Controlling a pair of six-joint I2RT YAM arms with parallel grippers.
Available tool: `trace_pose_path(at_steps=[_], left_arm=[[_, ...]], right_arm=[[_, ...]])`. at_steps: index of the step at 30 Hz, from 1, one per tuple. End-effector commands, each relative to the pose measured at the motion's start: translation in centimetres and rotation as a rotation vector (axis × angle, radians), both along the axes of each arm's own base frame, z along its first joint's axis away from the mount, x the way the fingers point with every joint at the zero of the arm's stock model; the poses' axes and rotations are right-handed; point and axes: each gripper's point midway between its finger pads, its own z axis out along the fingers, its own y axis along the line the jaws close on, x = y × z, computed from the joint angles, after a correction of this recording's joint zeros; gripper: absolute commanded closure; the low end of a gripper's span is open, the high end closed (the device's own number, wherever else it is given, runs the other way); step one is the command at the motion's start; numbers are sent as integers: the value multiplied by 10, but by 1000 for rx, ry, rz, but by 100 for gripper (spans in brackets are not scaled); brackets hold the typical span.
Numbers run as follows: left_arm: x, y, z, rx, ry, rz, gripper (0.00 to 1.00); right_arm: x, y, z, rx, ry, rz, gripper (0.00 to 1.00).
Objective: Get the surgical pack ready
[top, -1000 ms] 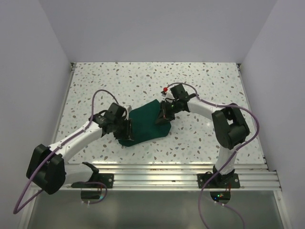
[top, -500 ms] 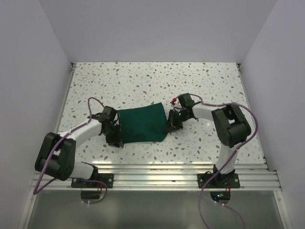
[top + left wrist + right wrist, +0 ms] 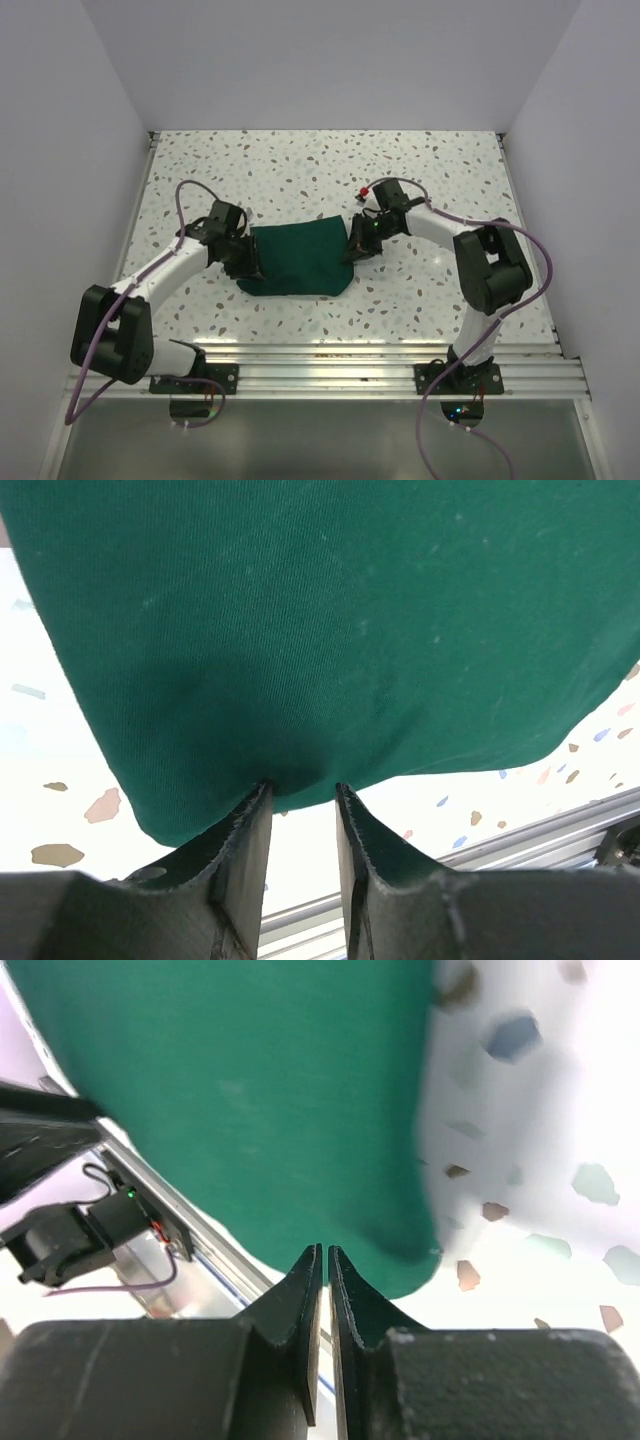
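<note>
The surgical pack shows only as a dark green cloth bundle, stretched left to right in the middle of the speckled table. My left gripper is at its left end. In the left wrist view the left gripper has its tips a finger-width apart, at the pack's edge with nothing pinched between them. My right gripper is at the right end. In the right wrist view the right gripper has its jaws almost together on the pack's edge.
An aluminium rail runs along the table's near edge and also shows as the rail in the left wrist view. White walls close in the left, back and right sides. The left arm's base and cable lie at the near left, by the rail.
The cloth has swung from a tilted heap to a level, wider strip. My left gripper moved left and away from the rail; the right gripper dipped toward the rail, then drew back.
</note>
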Motion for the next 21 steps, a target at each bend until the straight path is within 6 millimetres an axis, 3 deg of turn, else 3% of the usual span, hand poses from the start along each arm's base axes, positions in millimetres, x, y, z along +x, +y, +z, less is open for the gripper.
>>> trace_pose_path(at_steps=[1,2,8,13,18,21], left_arm=[[6,-5,0,-36,-20,-9,66],[4,-4,1,-37,-21,-3,66],[-16,-3,24,-98,-60,74,68],[-25,-7,11,-136,-35,71,68],[-16,-9,1,-131,-43,70,69],[-15,-10,-10,-137,-22,86,69]], right_arm=[[2,10,41,-4,-118,99,89],[5,15,49,-19,-151,121,89],[-38,40,52,-30,-121,246,89],[-66,75,40,56,-61,346,90],[-58,105,30,165,-44,340,90],[-59,103,5,126,5,337,92]])
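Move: The middle of my folded green cloth lies about 12 cm to the left of my right hand, level with it and some 5 cm below. The near edge's midpoint, where this hand is going, is about 9 cm back and 11 cm left; the rounded near right corner is roughly 8 cm back and 1 cm left. From my left hand, the near edge's midpoint is some 4 cm back and 11 cm right, and the near left corner about 3 cm back and 3 cm left. I lift my nearly shut right fingers about 4 cm, then carry them some 10 cm left and 6 cm back over the cloth towards its near edge, sinking again at the end while the wrist turns about 20 degrees counter-clockwise. My left hand eases about 3 cm back towards the near left corner, rising a little and coming down again, fingers still partly open. ##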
